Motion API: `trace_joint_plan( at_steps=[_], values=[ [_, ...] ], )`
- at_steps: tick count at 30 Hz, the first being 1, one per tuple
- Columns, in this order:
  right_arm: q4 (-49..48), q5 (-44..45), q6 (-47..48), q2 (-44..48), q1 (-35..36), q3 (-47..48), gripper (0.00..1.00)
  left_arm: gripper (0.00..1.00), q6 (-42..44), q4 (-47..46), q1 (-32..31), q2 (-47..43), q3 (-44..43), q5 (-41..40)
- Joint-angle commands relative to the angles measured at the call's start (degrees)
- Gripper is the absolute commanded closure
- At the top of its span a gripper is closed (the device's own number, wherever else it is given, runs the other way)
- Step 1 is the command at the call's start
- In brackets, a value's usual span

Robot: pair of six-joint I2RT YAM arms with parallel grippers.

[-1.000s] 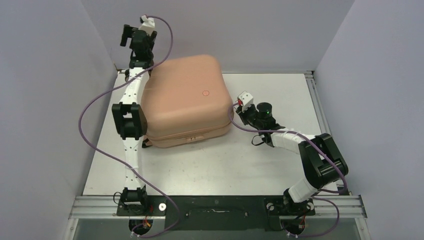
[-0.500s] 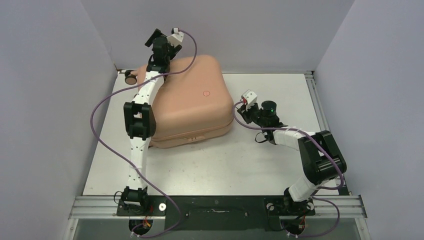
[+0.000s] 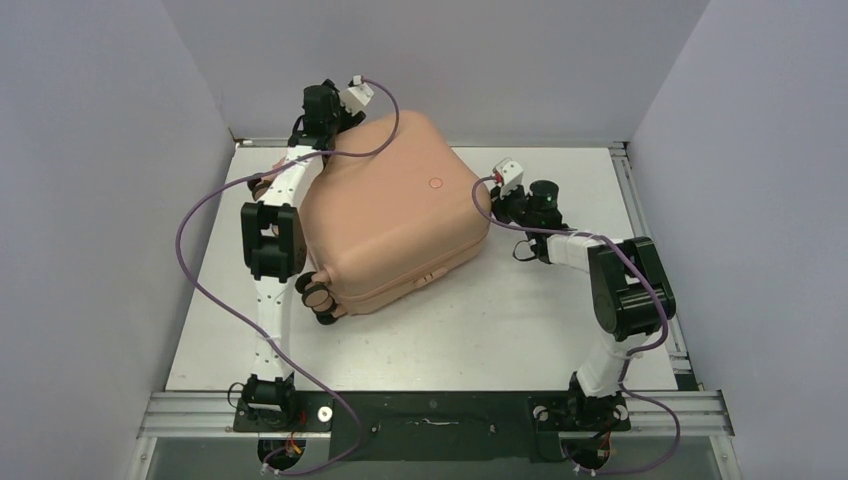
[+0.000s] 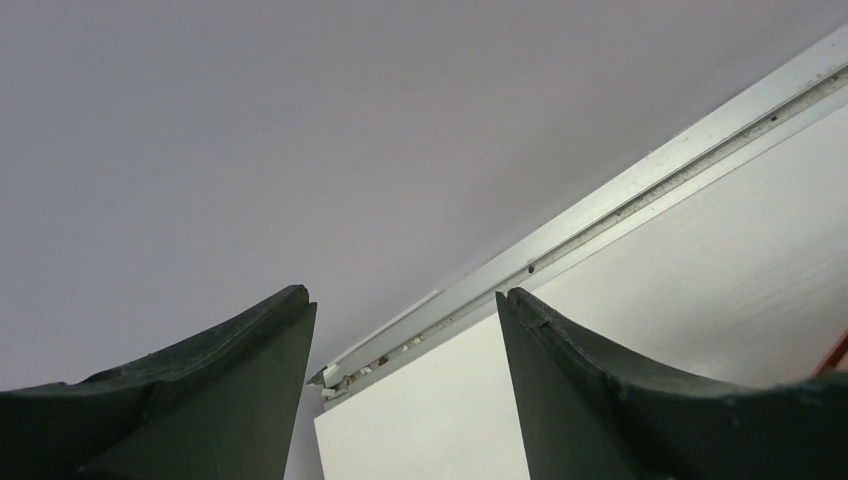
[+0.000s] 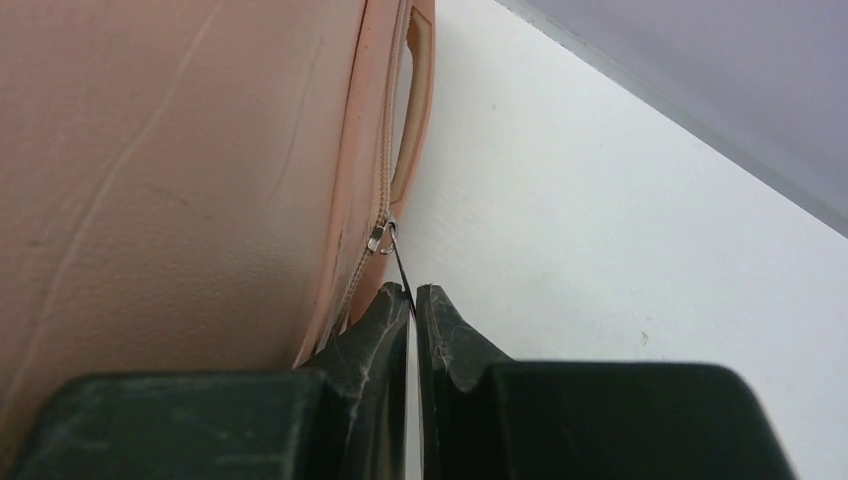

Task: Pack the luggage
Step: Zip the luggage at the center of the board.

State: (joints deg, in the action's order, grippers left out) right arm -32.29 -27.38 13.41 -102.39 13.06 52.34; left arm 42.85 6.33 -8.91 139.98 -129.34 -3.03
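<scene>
The luggage point(image 3: 390, 215) is a salmon-pink hard-shell suitcase lying closed and skewed on the table, a round dot point(image 3: 435, 183) on its top shell and caster wheels point(image 3: 318, 293) at its near-left corner. In the right wrist view my right gripper point(image 5: 413, 292) is shut on the thin black zipper pull point(image 5: 400, 270), which hangs from the slider point(image 5: 378, 236) on the luggage's point(image 5: 170, 150) side seam, just below the side handle point(image 5: 418, 90). My left gripper point(image 4: 405, 295) stands open and empty by the luggage's back-left corner point(image 3: 318, 108), facing the wall.
A metal rail point(image 4: 600, 215) runs along the white table's point(image 3: 560, 330) back edge under the grey wall. Walls close in on the left, back and right. Purple cables point(image 3: 200, 270) loop beside the left arm.
The luggage has turned and slid to the right, bringing its wheels to the front. My left arm swung in behind its back-left corner and its jaws narrowed. My right gripper moved back and right with the pull.
</scene>
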Motion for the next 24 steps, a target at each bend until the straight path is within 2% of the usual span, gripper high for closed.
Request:
trace_joint_plan(
  at_steps=[1,5,8,11,19,24],
  values=[
    [-1.48,2.56,-0.23,-3.08,-1.04,4.96,0.95,0.31,-1.6,11.88,-4.75,-2.1,1.44,10.24],
    [-1.36,-5.1,-3.65,-4.02,-1.62,6.77,0.95,0.32,-2.02,12.96,-5.72,-1.81,0.43,11.34],
    [-1.95,-11.72,-4.21,-2.22,-1.28,4.49,0.95,0.32,-2.43,13.63,-6.67,-1.7,-0.21,12.88],
    [-1.99,-14.33,-3.14,0.96,-0.78,0.77,0.95,0.32,-2.39,14.58,-7.97,-0.8,-1.62,14.09],
    [4.62,-16.97,3.27,12.01,-0.57,-8.57,0.95,0.33,-0.6,18.12,-12.1,1.66,-5.65,20.84],
    [8.7,-14.42,4.93,18.01,-2.74,-13.62,0.95,0.35,0.9,22.92,-14.78,1.96,-7.32,27.03]
  ],
)
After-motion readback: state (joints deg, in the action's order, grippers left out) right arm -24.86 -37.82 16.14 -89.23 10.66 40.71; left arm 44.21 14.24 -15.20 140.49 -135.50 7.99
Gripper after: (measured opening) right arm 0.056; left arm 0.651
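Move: The right fingers already grip the zipper pull on the luggage's right side, its slider about 2 cm ahead and 2 cm to the left. The side handle's middle is roughly 8 cm ahead and 6 cm left; the luggage's near right corner is about 9 cm back and 1 cm left. From the left hand, the slider lies some 21 cm back, 30 cm right and 8 cm lower, and the luggage's middle about 22 cm back and 9 cm right. Keeping the zipper pull pinched, the right hand first eases about 1 cm forward, then draws it back towards the robot by some 8 to 9 cm at almost constant height, turning slightly counter-clockwise. The left hand hardly moves at first, then sweeps about 10 cm right along the luggage's far edge and slightly back, fingers open, turning clockwise; its contact can't be made out. ##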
